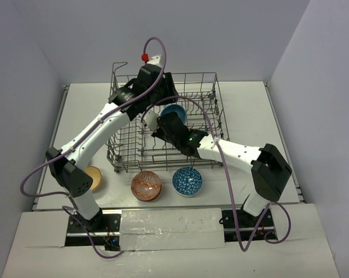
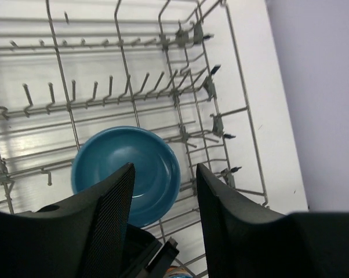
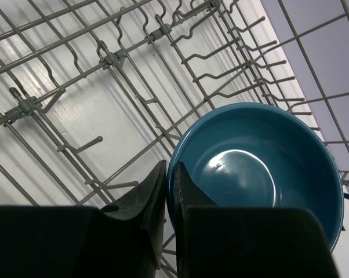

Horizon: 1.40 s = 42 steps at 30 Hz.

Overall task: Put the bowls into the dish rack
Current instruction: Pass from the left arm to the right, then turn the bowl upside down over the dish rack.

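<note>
The grey wire dish rack (image 1: 211, 95) stands at the back middle of the table. A plain blue bowl (image 1: 175, 113) hangs tilted inside it. My right gripper (image 3: 170, 174) is shut on the near rim of this blue bowl (image 3: 261, 168), one finger inside and one outside. My left gripper (image 1: 166, 94) hovers above the rack, open, with nothing between its fingers (image 2: 113, 214); the blue bowl (image 2: 128, 165) lies below and beyond them. On the table in front of the rack sit a tan bowl (image 1: 94, 178), a red patterned bowl (image 1: 146, 186) and a blue patterned bowl (image 1: 187, 181).
Rows of upright tines (image 2: 93, 92) fill the rack floor around the blue bowl. The rack's raised handle (image 1: 119, 66) stands at its far left corner. Grey walls close in behind and to the right. Both arms cross above the rack.
</note>
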Tool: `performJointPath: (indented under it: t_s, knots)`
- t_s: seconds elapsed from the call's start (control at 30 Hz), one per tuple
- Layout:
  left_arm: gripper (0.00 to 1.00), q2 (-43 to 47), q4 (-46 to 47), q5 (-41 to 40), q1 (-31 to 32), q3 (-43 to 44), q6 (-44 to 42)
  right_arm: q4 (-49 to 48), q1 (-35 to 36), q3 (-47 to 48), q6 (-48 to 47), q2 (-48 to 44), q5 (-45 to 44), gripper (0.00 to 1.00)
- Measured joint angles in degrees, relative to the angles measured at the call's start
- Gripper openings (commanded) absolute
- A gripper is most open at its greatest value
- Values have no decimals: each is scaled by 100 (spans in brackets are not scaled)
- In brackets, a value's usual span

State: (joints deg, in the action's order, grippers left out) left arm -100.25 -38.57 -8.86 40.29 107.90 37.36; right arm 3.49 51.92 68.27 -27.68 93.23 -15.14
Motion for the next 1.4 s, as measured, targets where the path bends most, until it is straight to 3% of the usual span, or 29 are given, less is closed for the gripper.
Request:
performJointPath:
  t_s: [0.13,0.37,0.67,1.03,1.23,1.4]
  knots:
    - [52,487,249,-385,-15,-273,2,39,-109,4,129,0,35,0]
    - [52,1899,896,-1241,-203,-1764,61,101,-393,195,385,-4,444,0]
    - [53,3189,1268,-2269,-540,-2557,72,203,-612,439,758,-11,673,0]
    - [54,3766,1550,-2575,-973,-3265,-48,518,-684,748,1010,-9,957,0]
    - [53,4395,1604,-2881,-1025,-4179,-197,514,-942,929,1543,-9,1676,0]
    - [53,4524,1600,-2994,-1058,-4284,-297,472,-1126,1163,2243,63,2312,0]
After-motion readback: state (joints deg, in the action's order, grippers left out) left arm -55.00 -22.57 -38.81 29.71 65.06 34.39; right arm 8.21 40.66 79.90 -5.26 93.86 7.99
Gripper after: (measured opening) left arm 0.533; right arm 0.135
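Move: The right hand still has the blue bowl by its rim, the bowl's middle some 4 cm to its right and 2 cm ahead and above. The dish rack's middle lies about 4 cm ahead and 13 cm below; the blue patterned bowl is roughly 17 cm back, 6 cm right, 16 cm below. The empty left hand has the yellow bowl about 36 cm to its left, 20 cm back and 28 cm below, and the blue bowl 10 cm straight below. Leftward and a little back, the left hand swings about 25 cm away from the blue bowl towards the yellow bowl's side, climbing first and then sinking half-way again, its fingers staying half open as it turns counter-clockwise and tips up. The right hand keeps its pinch on the rim and lifts about 6 cm, easing slightly forward, while rolling its left side up and tipping down, some 30 degrees in all. ##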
